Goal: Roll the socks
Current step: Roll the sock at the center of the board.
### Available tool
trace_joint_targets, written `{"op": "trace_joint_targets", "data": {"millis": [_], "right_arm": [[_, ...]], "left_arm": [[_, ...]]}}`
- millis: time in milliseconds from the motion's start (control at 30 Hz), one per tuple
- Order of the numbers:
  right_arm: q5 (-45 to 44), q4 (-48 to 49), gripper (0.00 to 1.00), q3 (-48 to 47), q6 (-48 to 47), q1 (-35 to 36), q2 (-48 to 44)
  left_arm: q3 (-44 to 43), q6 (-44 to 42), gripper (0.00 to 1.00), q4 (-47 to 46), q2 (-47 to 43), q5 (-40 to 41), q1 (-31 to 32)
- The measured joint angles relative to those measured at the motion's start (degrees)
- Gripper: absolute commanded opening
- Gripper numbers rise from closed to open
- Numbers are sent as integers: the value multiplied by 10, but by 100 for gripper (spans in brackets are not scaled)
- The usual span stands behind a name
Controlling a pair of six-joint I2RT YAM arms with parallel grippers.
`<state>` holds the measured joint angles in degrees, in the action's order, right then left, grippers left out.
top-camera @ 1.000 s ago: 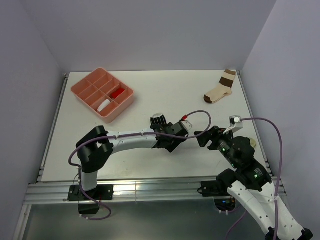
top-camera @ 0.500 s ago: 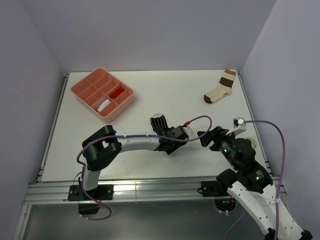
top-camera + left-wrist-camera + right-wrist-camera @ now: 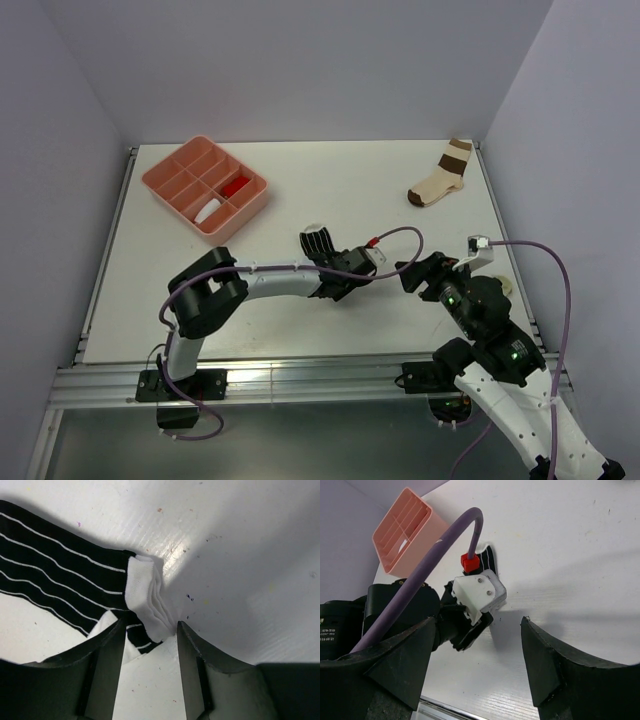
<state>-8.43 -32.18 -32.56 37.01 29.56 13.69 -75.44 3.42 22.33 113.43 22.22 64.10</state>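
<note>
The black-and-white thin-striped sock (image 3: 316,241) lies flat near the middle of the table. In the left wrist view its striped body (image 3: 60,575) runs up and left, and its folded white end (image 3: 147,602) lies at my fingertips. My left gripper (image 3: 325,258) (image 3: 150,625) is open, low on the table, with one jaw on each side of that white end. My right gripper (image 3: 408,272) (image 3: 479,622) is open and empty, just right of the left wrist. A white roll (image 3: 208,211) and a red-ended piece (image 3: 236,186) lie in the pink tray's compartments.
The pink divided tray (image 3: 248,215) stands at the back left and shows in the right wrist view (image 3: 407,527). A cream sock with broad brown bands (image 3: 441,176) lies at the back right. The left arm's purple cable (image 3: 445,545) arcs between the two grippers.
The left wrist has shifted slightly left and closer to the striped sock, whose stripes now show flatter. The right gripper has edged a little to the right.
</note>
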Motion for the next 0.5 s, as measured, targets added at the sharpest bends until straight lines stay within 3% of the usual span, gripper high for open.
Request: {"op": "trace_joint_targets", "data": {"millis": [67,167,200,233,500], "right_arm": [[-2,1,76,0,0,0,2],[-4,9,76,0,0,0,10],[-6,12,76,0,0,0,14],[-6,15,76,0,0,0,16],[-9,31,76,0,0,0,30]], "left_arm": [[-2,1,41,0,4,1,-1],[-3,2,21,0,7,-2,-1],[-3,2,4,0,9,-3,-2],[-3,4,0,0,10,-3,-2],[-21,6,0,20,16,-17,-10]]}}
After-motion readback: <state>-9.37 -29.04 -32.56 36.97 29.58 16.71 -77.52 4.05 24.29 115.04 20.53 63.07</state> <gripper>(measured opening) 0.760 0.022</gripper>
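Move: The left hand's half-open fingers straddle the near end of the striped sock, about 1 cm ahead of and 1 cm below the hand point; the sock runs forward from there, its middle some 8 cm ahead and 4 cm left. The sock box is about 31 cm ahead and 33 cm left, the brown-striped sock roughly 36 cm ahead and 30 cm right. From the right hand, the near end lies some 7 cm ahead, 14 cm left and 21 cm below. The left hand sinks about half a centimetre while its fingers shut fully, pinching the striped sock's near end. ##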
